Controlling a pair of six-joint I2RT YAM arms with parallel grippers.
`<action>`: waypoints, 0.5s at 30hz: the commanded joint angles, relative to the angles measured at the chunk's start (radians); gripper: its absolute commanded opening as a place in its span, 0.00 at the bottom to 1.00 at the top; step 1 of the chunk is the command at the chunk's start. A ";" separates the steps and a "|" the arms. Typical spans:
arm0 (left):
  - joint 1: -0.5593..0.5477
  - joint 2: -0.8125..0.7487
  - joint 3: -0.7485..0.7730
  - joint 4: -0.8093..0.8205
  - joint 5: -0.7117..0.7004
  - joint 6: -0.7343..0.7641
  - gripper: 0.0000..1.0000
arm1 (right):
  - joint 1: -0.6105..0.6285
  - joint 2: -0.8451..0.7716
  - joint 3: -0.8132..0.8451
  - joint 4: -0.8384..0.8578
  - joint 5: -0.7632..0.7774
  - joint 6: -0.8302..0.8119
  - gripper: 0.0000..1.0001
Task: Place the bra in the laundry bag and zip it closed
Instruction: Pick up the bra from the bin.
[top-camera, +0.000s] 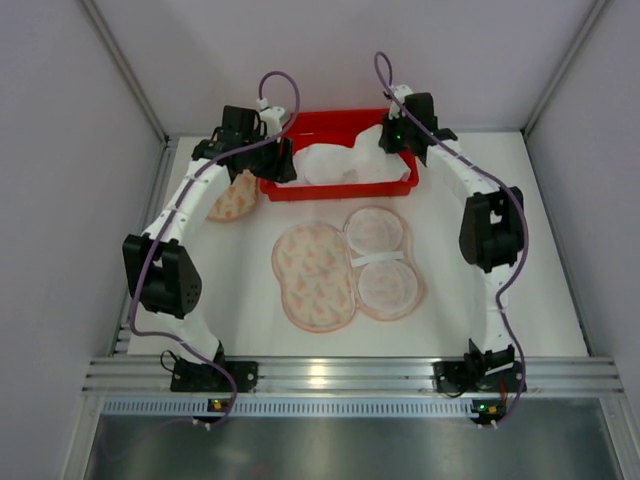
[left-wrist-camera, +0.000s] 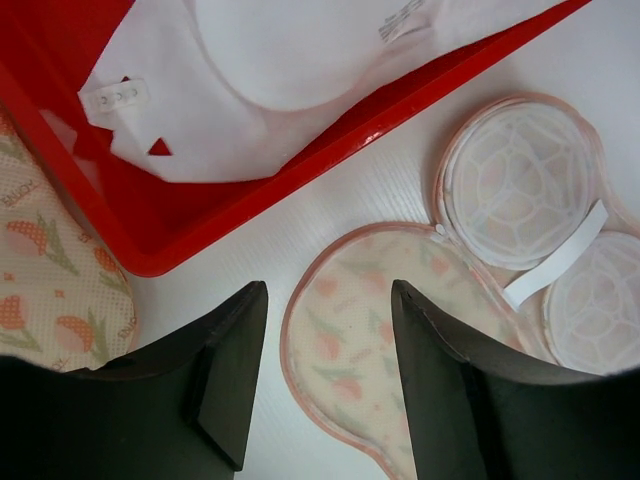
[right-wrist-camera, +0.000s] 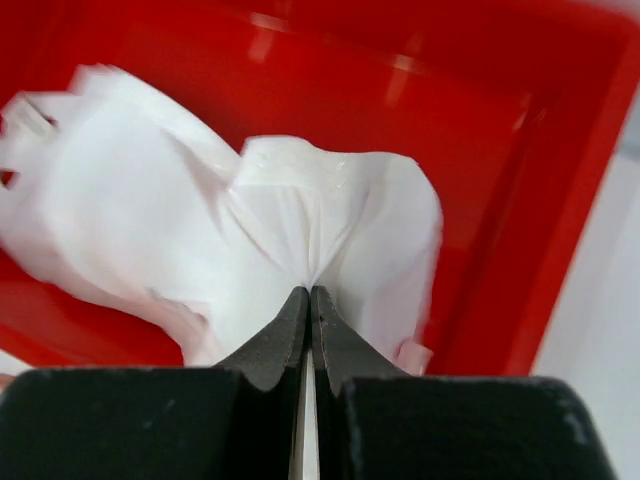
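Observation:
The white bra (top-camera: 335, 163) lies crumpled in the red tray (top-camera: 340, 188) at the back of the table. My right gripper (right-wrist-camera: 310, 290) is shut on a pinched fold of the bra (right-wrist-camera: 150, 200), whose fabric gathers into the closed fingertips. The floral laundry bag (top-camera: 315, 275) lies unzipped and spread flat in the middle of the table, its mesh cup half (top-camera: 385, 265) on the right. My left gripper (left-wrist-camera: 328, 290) hangs open over the table just in front of the tray's left end, above the edge of the bag (left-wrist-camera: 350, 330), with nothing between its fingers.
A second floral piece (top-camera: 233, 197) lies against the tray's left end, by the left arm. The tray's red walls (right-wrist-camera: 480, 150) are lower than the right gripper. White side walls enclose the table.

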 joint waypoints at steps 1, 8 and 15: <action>0.008 -0.071 -0.012 0.026 -0.012 0.008 0.59 | 0.025 -0.199 -0.009 0.158 -0.011 -0.115 0.00; 0.044 -0.085 -0.009 0.024 -0.016 -0.027 0.61 | 0.051 -0.359 -0.088 0.204 0.001 -0.262 0.00; 0.075 -0.134 -0.052 0.024 0.007 -0.013 0.61 | 0.053 -0.552 -0.127 0.185 0.004 -0.391 0.00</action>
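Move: The right hand already has a pinch of the bra above the bin; the rest of the bra bunches about 9 cm to its left, 2 cm ahead and some 6 cm lower. The bin's middle is roughly 12 cm left, 6 cm ahead and 9 cm below. The open laundry bag waits some 30 cm back, 10 cm left and 12 cm below; from the left hand it lies about 16 cm back, 17 cm right and 19 cm down. Keeping the bra pinched in its shut fingers, the right hand hoists it quickly out of the bin, rising about 22 cm while easing roughly 5 cm back, and the wrist tips up some 30 degrees until the fingers point nearly level. Empty and half open, the left hand drifts about 3 cm left and slightly up, away from the bra. ##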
